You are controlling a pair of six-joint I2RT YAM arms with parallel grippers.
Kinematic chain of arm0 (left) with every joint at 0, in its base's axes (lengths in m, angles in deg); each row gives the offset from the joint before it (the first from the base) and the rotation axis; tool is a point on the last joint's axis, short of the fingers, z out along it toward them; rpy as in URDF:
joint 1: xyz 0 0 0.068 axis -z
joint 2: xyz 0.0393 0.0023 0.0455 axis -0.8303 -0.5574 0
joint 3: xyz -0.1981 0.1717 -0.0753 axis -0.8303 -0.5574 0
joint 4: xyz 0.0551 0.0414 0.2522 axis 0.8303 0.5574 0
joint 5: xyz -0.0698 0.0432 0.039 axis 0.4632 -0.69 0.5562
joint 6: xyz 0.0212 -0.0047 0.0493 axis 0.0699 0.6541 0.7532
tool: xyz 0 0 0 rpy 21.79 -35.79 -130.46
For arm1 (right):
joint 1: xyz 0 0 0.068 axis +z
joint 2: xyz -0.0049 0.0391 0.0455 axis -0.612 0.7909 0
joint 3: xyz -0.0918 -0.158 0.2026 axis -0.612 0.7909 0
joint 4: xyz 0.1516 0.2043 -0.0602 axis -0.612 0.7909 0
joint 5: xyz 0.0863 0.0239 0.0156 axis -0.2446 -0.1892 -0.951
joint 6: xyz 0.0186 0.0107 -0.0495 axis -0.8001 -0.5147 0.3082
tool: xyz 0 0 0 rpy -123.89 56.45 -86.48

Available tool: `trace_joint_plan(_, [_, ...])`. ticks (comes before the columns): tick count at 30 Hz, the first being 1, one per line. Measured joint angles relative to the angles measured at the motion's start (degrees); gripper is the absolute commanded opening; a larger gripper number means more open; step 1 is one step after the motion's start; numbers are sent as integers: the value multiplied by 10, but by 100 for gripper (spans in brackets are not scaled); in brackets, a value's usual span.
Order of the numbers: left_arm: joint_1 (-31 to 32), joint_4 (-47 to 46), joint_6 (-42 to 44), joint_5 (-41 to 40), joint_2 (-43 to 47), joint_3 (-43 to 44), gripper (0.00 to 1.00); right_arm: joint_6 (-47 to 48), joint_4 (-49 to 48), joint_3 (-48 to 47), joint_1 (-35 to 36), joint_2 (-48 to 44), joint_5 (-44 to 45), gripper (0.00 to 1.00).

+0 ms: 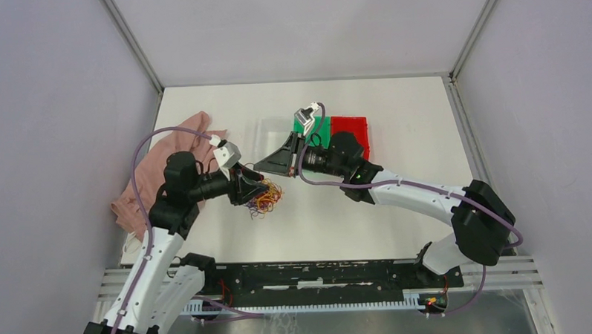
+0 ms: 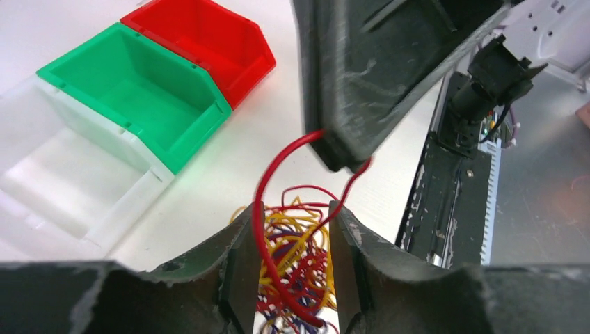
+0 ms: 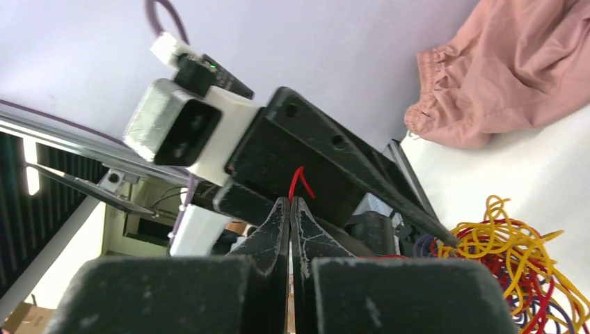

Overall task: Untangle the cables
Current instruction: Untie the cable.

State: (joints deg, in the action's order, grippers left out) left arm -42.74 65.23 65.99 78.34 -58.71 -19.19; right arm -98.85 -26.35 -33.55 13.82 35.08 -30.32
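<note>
The cables (image 1: 266,201) hang as a tangled bundle of red, yellow and dark purple wires above the white table, seen close in the left wrist view (image 2: 299,257) and at the lower right of the right wrist view (image 3: 518,268). My left gripper (image 2: 292,207) hangs over the bundle, jaws apart, with a red cable (image 2: 261,209) running between them along the left finger. My right gripper (image 3: 291,200) is shut on that red cable, whose end pokes out above the tips. Its black fingers (image 2: 362,76) hover just above the left gripper (image 1: 255,189), and the red loop hangs from them.
A clear bin (image 2: 62,181), a green bin (image 2: 132,90) and a red bin (image 2: 202,38) stand in a row behind the bundle. A pink cloth (image 1: 170,168) lies at the table's left edge. The black rail (image 1: 319,274) runs along the near edge.
</note>
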Motion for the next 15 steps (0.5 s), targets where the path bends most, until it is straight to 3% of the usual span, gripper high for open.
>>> trace_joint_plan(2, [0, -28, -21, -11, 0, -15, 39, -11, -10, -2, 0, 0, 0, 0])
trace_joint_plan(8, [0, -89, -68, -34, 2, -30, 4, -28, -30, -8, 1, 1, 2, 0])
trace_joint_plan(10, [0, -99, -79, -32, 1, -30, 3, -30, -35, -8, 1, 1, 2, 1])
trace_joint_plan(11, [0, -100, -84, -29, 0, -29, 3, -31, -36, -8, 1, 1, 2, 9])
trace_joint_plan(14, [0, -100, -95, -16, -5, -27, 3, -30, -37, -8, 1, 1, 2, 60])
trace_joint_plan(15, [0, -100, -102, -9, -5, -27, 3, -24, -35, -8, 1, 1, 3, 71])
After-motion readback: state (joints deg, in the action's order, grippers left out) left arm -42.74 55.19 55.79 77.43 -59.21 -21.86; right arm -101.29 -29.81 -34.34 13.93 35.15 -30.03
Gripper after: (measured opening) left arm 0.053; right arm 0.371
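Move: The red cable of the tangle hangs from the right hand's shut fingertips. The strand to be gripped is between the left fingers, about 1 cm ahead of the left hand point and level with it; from the right hand, it is roughly 2 cm back, 2 cm to the right and 5 cm down. The tangle's bulk is about 11 cm below the left hand, 1 cm back and 1 cm to its right. The white bin is some 23 cm ahead, 1 cm right and 22 cm down, with the green bin 12 cm farther right of it. The left hand, pointing to the right with its fingers half open around the red cable, slides forward about 1.5 cm and rises slightly while the fingers shut and pinch the strand just below the right fingertips, then it eases back about half a centimetre. The right hand keeps its pinch while rising some 2 cm above the tangle, stops, and right at the end opens its fingers to about a third, letting go of the red loop. ##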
